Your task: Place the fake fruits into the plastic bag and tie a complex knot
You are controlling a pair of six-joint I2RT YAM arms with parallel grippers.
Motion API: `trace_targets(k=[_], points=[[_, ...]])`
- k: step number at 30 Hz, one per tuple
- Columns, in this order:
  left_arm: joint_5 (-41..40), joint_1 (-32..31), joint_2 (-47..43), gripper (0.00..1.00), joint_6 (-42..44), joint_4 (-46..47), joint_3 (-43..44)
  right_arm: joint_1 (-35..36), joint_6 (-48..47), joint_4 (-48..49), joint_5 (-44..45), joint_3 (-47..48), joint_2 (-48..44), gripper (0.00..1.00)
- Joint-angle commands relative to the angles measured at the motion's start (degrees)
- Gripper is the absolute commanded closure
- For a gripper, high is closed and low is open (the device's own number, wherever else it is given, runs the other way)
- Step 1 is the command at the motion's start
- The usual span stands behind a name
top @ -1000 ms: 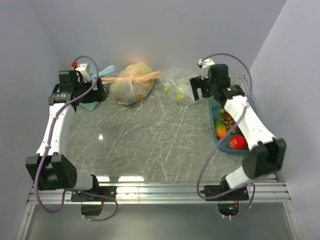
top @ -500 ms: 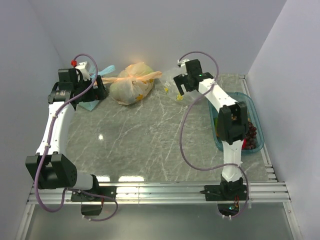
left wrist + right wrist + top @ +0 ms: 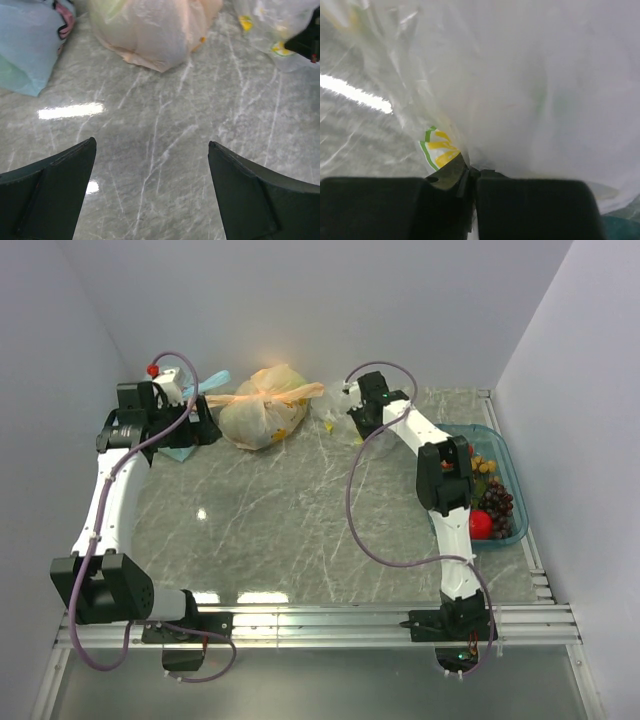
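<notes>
The plastic bag (image 3: 345,426) lies crumpled at the back of the table, clear film with a yellow and green print. My right gripper (image 3: 364,412) is down on it. In the right wrist view the right gripper (image 3: 470,172) is shut on a fold of the plastic bag (image 3: 520,90). The fake fruits (image 3: 482,524), red, dark purple and orange, lie in a teal tray (image 3: 511,472) at the right. My left gripper (image 3: 198,422) hovers open at the back left, and the left gripper (image 3: 152,145) holds nothing. No knot shows on the clear bag.
A tied orange-yellow bag (image 3: 262,408) sits at the back centre, with a light blue bag (image 3: 182,450) to its left under my left arm. Walls close in on the left, back and right. In the left wrist view the orange-yellow bag (image 3: 155,30) lies ahead.
My right arm swung left from above the tray to the clear bag, and its jaws went from open to shut on the film. The left arm stayed put.
</notes>
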Motion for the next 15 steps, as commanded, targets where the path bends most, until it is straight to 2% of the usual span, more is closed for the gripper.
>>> trace_targets(k=[1,4,5,9,11,12,13,14,15], points=[[6.74,-0.29,-4.18,0.01,2.93,2.88,-0.65,0.05,2.19,-5.96,-11.51,3.52,-8.76,1.00],[12.27,-0.21,-5.94,0.01,5.04,5.08,-2.49,-1.44,6.93,-7.91,-23.29,2.82,-16.49,1.00],[14.03,-0.29,-6.38,0.01,5.05,6.91,-3.28,-2.06,8.68,-8.01,-33.00,2.56,-18.09,1.00],[23.52,-0.29,-11.03,0.01,3.65,15.26,-11.36,-4.52,20.63,-4.86,-52.84,-3.30,-23.81,1.00],[27.48,-0.29,-13.05,0.01,1.63,19.57,-14.88,-6.02,26.69,3.65,-60.57,-8.05,-26.80,1.00],[28.45,-0.29,-15.24,0.01,1.01,24.63,-18.46,-6.54,35.94,8.56,-67.83,-14.34,-27.94,1.00],[30.55,-0.21,-16.39,0.01,0.48,26.86,-20.41,-7.24,42.04,21.74,-70.95,-17.97,-29.69,1.00],[31.52,-0.21,-18.32,0.01,0.30,29.32,-23.82,-7.42,56.63,30.05,-73.41,-21.75,-30.58,1.00],[32.32,-0.38,-19.12,0.01,0.65,32.47,-25.42,-7.69,65.39,39.71,-76.83,-29.27,-31.20,1.00]])
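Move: The clear plastic bag is already pinched in the shut right fingers by its near edge; its middle lies about 5 cm ahead of that hand, straight in line and at its height. The knotted bag with orange handles sits some 22 cm to the right hand's left and 3 cm farther out, and the fruit bin about 26 cm to its right and 14 cm back. From the left hand the clear bag is roughly 32 cm right, 20 cm ahead and 21 cm below. The clear bag, still pinched by its printed edge, is swept quickly up about 26 cm by the right hand, which also draws back some 13 cm and drifts left, rolling about 60 degrees so the fingers swing from pointing down to pointing left. The left hand, open and empty, shifts right and back, turning clockwise and tipping up towards the raised bag. ##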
